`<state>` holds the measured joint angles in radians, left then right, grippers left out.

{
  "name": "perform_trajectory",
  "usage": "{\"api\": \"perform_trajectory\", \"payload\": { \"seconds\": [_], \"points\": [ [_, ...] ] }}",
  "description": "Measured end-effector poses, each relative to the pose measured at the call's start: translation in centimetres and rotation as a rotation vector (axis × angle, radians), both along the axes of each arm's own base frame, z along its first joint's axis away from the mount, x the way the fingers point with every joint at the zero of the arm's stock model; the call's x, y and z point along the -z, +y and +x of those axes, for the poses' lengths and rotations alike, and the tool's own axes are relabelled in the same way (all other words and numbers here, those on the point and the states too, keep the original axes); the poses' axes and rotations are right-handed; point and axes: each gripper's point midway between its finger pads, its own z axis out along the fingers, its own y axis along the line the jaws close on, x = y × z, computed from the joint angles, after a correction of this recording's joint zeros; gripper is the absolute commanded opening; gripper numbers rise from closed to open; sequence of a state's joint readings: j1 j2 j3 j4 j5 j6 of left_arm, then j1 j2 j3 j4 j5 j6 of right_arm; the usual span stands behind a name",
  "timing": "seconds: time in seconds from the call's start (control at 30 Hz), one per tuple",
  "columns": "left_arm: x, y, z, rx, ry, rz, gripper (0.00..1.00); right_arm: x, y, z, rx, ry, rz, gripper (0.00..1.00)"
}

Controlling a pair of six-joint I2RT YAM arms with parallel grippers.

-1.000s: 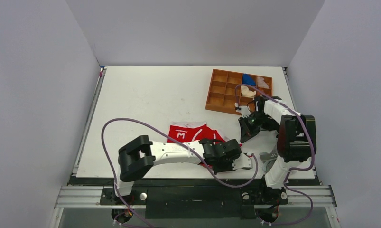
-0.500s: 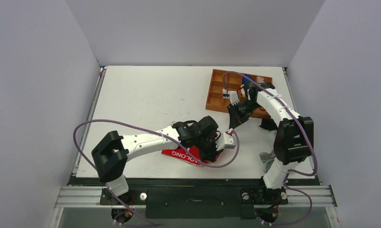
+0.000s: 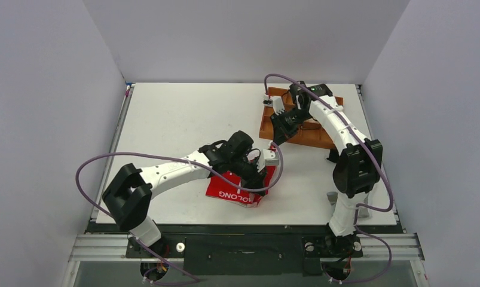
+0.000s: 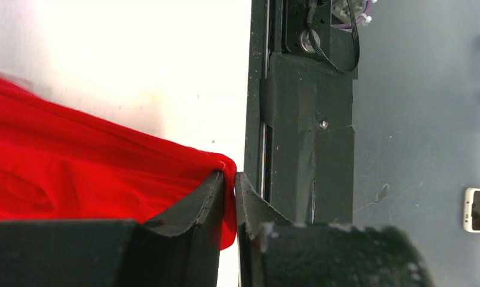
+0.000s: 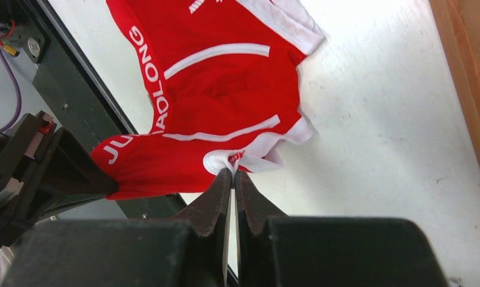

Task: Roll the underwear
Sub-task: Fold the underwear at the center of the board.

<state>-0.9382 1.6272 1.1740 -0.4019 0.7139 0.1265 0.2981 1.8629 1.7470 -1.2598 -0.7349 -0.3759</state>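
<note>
The underwear (image 3: 234, 190) is bright red with white trim and white waistband lettering, and it hangs bunched over the table's near middle. In the right wrist view the underwear (image 5: 213, 89) spreads out below the jaws. My right gripper (image 5: 233, 170) is shut on a white-trimmed corner of it. In the top view that right gripper (image 3: 276, 142) hovers over the wooden tray's front left edge. My left gripper (image 4: 234, 178) is shut on a red fold of the underwear (image 4: 76, 167). From above, the left gripper (image 3: 258, 178) sits over the garment's right side and hides part of it.
A wooden compartment tray (image 3: 268, 128) with a few small items stands at the back right, close to my right wrist. Its edge (image 5: 464, 72) shows in the right wrist view. The black frame rail (image 4: 309, 119) runs along the table's near edge. Walls enclose three sides.
The underwear lay flat a second ago and is now lifted and folded, lettering showing. My left gripper moved from the near edge to the middle. My right gripper rose toward the tray.
</note>
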Motion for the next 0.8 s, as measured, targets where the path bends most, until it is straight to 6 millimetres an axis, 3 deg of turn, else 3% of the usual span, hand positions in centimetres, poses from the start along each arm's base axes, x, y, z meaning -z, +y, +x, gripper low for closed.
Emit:
{"api": "perform_trajectory", "payload": {
  "seconds": [0.2,0.5,0.8],
  "points": [
    [-0.4,2.3,1.8,-0.095,0.077,-0.043,0.09,0.8,2.5,1.2,-0.022,0.011,-0.025,0.0],
    [-0.5,5.2,3.1,-0.174,0.131,-0.072,0.09,0.7,8.0,2.8,-0.088,-0.048,-0.03,0.0],
    [0.9,8.9,4.9,-0.263,0.144,-0.036,0.09,1.7,11.6,4.4,-0.101,-0.111,-0.068,0.0]
  ]
}}
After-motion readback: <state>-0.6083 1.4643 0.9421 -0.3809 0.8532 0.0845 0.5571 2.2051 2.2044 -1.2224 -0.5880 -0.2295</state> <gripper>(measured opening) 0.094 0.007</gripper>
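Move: The flat left half of the red underwear, where I take the lifted right half, has its middle about 9 cm left and 7 cm ahead of my left hand, some 9 cm below it. From my right hand that middle is roughly 16 cm left, 10 cm back and 13 cm down. The wooden organizer box is about 15 cm ahead and 9 cm right of my right hand. The near table edge runs some 9 cm behind my left hand. Keeping both pinches on the lifted right half, I carry it leftward over the flat half: my right hand goes about 11 cm left with the white-trimmed far corner, my left about 9 cm left with the near corner. Both also work 4–5 cm forward and sink slightly, and my left hand turns some 15 degrees counter-clockwise. ##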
